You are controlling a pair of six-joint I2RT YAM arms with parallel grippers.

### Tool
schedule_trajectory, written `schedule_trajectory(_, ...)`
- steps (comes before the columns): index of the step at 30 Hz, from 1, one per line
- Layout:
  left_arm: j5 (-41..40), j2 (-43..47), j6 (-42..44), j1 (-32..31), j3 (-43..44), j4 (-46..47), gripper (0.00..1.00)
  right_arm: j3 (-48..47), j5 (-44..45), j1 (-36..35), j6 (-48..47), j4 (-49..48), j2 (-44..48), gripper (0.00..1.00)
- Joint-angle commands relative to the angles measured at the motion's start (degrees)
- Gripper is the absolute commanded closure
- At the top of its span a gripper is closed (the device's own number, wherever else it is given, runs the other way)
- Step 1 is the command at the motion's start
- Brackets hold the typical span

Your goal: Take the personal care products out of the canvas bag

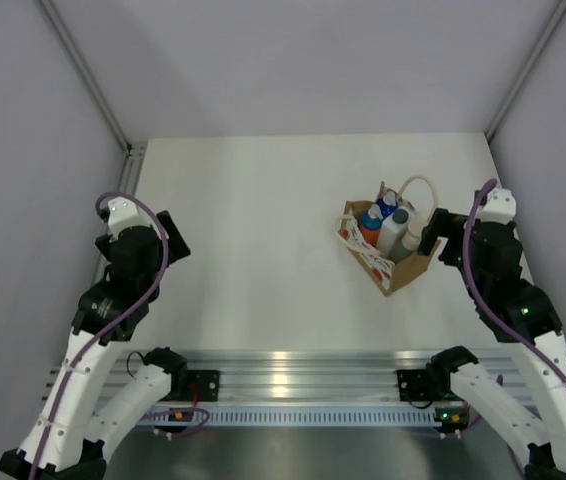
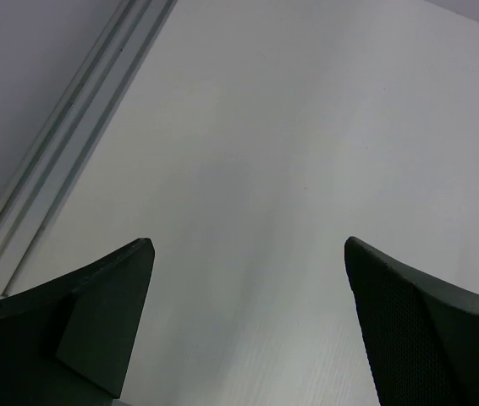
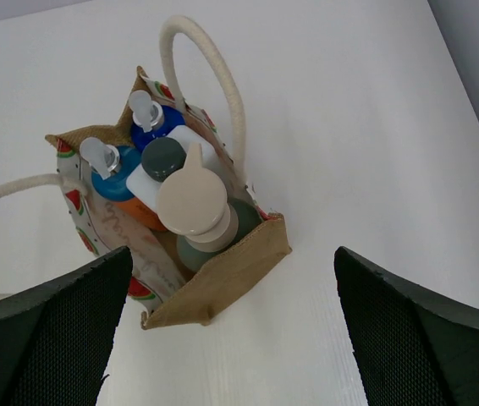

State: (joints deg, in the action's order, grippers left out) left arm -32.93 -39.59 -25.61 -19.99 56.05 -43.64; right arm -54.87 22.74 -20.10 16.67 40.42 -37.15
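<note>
The canvas bag (image 3: 222, 283) (image 1: 403, 272) stands upright right of the table's middle, its cream rope handles (image 3: 212, 80) splayed outwards. The personal care products stand packed inside. They are a grey-green bottle with a cream pump (image 3: 193, 203) (image 1: 404, 240), a white bottle with a dark cap (image 3: 165, 159), an orange bottle with a blue top and a blue bottle (image 3: 111, 173) (image 3: 151, 127). My right gripper (image 3: 233, 251) (image 1: 429, 235) hangs open just above and right of the bag, touching nothing. My left gripper (image 2: 249, 241) (image 1: 175, 238) is open and empty over bare table at the far left.
A metal rail (image 2: 70, 135) runs along the table's left edge beside my left gripper. Grey walls enclose the table on three sides. The aluminium base rail (image 1: 293, 365) lies along the near edge.
</note>
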Motion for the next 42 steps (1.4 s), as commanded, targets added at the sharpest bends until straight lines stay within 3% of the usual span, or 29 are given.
schedule_trajectory(1,-0.7,0.3,-0.5,0.0,0.0,1.4,0.02,-2.6,0.7,-0.5,0.4,0.6,0.2,0.01)
schedule_trajectory(9,0.1,-0.5,-0.4,0.3,0.1,1.4,0.02,-2.1,-3.0,-0.6,0.0,-1.4,-1.1,0.01)
schedule_trajectory(18,1.5,-1.3,-0.3,0.3,0.1,1.5,0.02,-0.9,-5.4,-0.5,-0.2,-4.1,-10.6,0.01)
schedule_trajectory(27,3.7,-2.9,-0.2,0.3,0.2,1.5,0.02,-0.5,-4.8,-1.2,-1.8,-8.3,-18.7,0.29)
schedule_trajectory(35,4.5,-3.6,-0.1,0.4,0.2,1.6,0.02,1.4,-1.6,-1.3,-1.5,-13.1,-22.4,0.33)
schedule_trajectory(42,5.0,-3.7,-0.1,0.3,0.2,1.6,0.02,7.4,-0.9,-1.3,-1.0,-22.2,-20.3,0.37)
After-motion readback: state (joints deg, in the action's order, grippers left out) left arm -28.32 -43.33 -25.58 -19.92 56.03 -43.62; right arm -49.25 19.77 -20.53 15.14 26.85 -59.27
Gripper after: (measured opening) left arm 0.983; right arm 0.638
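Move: The beige pump bottle in the canvas bag stands about 7 cm ahead of the right hand and 4 cm to its left, its middle some 17 cm below. The white bottle is about 4 cm farther out and 4 cm farther left than that bottle; the blue pump bottle 7 cm farther out and 5 cm farther left; the orange pump bottle 4 cm farther out and 8 cm farther left. From the left hand, the beige bottle lies some 52 cm right and 7 cm ahead. The right hand brings its fingers down on either side of the beige pump head, though a touch can't be made out. It sinks about 9.5 cm while reaching 7 cm forward and a little left, levels off briefly midway, and ends mostly downward. Its fingers tip some 15 degrees steeper and close by about a third. The empty left hand eases a couple of centimetres down and right. ##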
